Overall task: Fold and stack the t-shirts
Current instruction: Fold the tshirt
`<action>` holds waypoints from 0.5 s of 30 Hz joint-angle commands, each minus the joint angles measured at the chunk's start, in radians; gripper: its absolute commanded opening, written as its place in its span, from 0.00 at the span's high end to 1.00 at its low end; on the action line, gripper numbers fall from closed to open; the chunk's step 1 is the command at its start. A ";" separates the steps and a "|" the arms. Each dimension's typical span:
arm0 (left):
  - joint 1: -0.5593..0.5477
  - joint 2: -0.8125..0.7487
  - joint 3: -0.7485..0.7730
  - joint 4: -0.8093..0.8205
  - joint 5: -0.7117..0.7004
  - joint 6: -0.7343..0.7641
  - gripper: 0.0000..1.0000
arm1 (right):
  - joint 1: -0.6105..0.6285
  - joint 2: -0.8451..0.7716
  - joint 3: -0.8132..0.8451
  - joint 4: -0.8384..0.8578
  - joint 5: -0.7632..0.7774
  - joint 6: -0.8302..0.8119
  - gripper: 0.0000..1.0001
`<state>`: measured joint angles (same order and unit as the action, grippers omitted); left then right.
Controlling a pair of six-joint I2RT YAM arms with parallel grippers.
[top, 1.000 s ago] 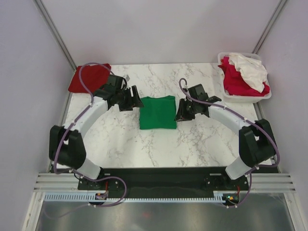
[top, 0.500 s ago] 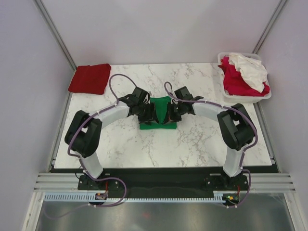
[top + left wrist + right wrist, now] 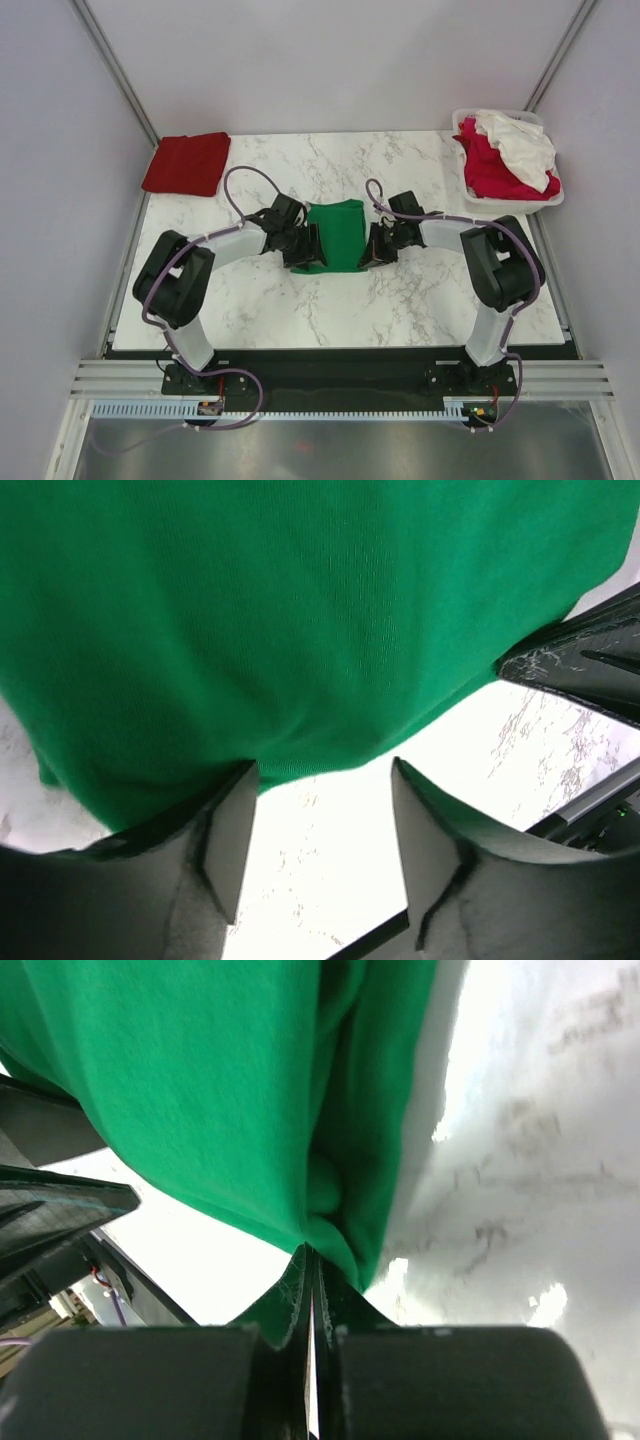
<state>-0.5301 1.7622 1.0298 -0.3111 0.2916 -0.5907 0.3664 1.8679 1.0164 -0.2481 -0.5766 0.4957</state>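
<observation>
The bright green t-shirt (image 3: 336,232) lies folded in the middle of the table, and both grippers are at its near corners. My right gripper (image 3: 373,247) (image 3: 308,1252) is shut on the shirt's right edge, and green cloth (image 3: 230,1090) bunches out from its tips. At the left edge my left gripper (image 3: 300,247) (image 3: 320,770) stands open. The cloth's hem (image 3: 300,660) rests across its fingertips (image 3: 238,800), and bare table shows between them. A folded dark red t-shirt (image 3: 187,162) lies at the far left corner.
A white plastic basket (image 3: 512,205) stands at the far right corner and holds a crimson-pink shirt (image 3: 490,170) with a white shirt (image 3: 518,140) on top. Walls close in the table's left, right and far sides. The other arm's black gripper (image 3: 585,665) shows beyond the cloth.
Both arms came down to the shirt's near corners. The right gripper closed on the green cloth. The left gripper narrowed but stays open. The shirt's near edge has shifted slightly.
</observation>
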 commanded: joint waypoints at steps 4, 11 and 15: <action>0.007 -0.177 0.044 -0.152 -0.052 0.041 0.22 | -0.009 -0.174 -0.022 -0.143 0.124 -0.081 0.60; 0.100 -0.241 0.176 -0.230 -0.092 0.098 0.10 | -0.006 -0.430 -0.048 -0.234 0.334 -0.065 0.26; 0.226 -0.187 0.246 -0.221 -0.089 0.123 0.04 | 0.017 -0.524 -0.202 -0.082 0.328 0.042 0.22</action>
<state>-0.3786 1.5482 1.2182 -0.5159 0.2321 -0.5270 0.3649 1.3834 0.9150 -0.3973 -0.3027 0.4610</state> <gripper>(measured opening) 0.946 0.774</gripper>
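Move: The folded green t-shirt's middle lies about 8 cm ahead and 4 cm right of the left hand, roughly 8 cm ahead and 9 cm left of the shut right hand; both are low at its near edge, the right by the near right corner. The red t-shirt is some 26 cm ahead and 29 cm left of the left hand; the basket is about 25 cm ahead and 33 cm right of the right hand. Opening, both hands lift some 10 cm off the green t-shirt's near edge, left veering forward-left, right rightward. ##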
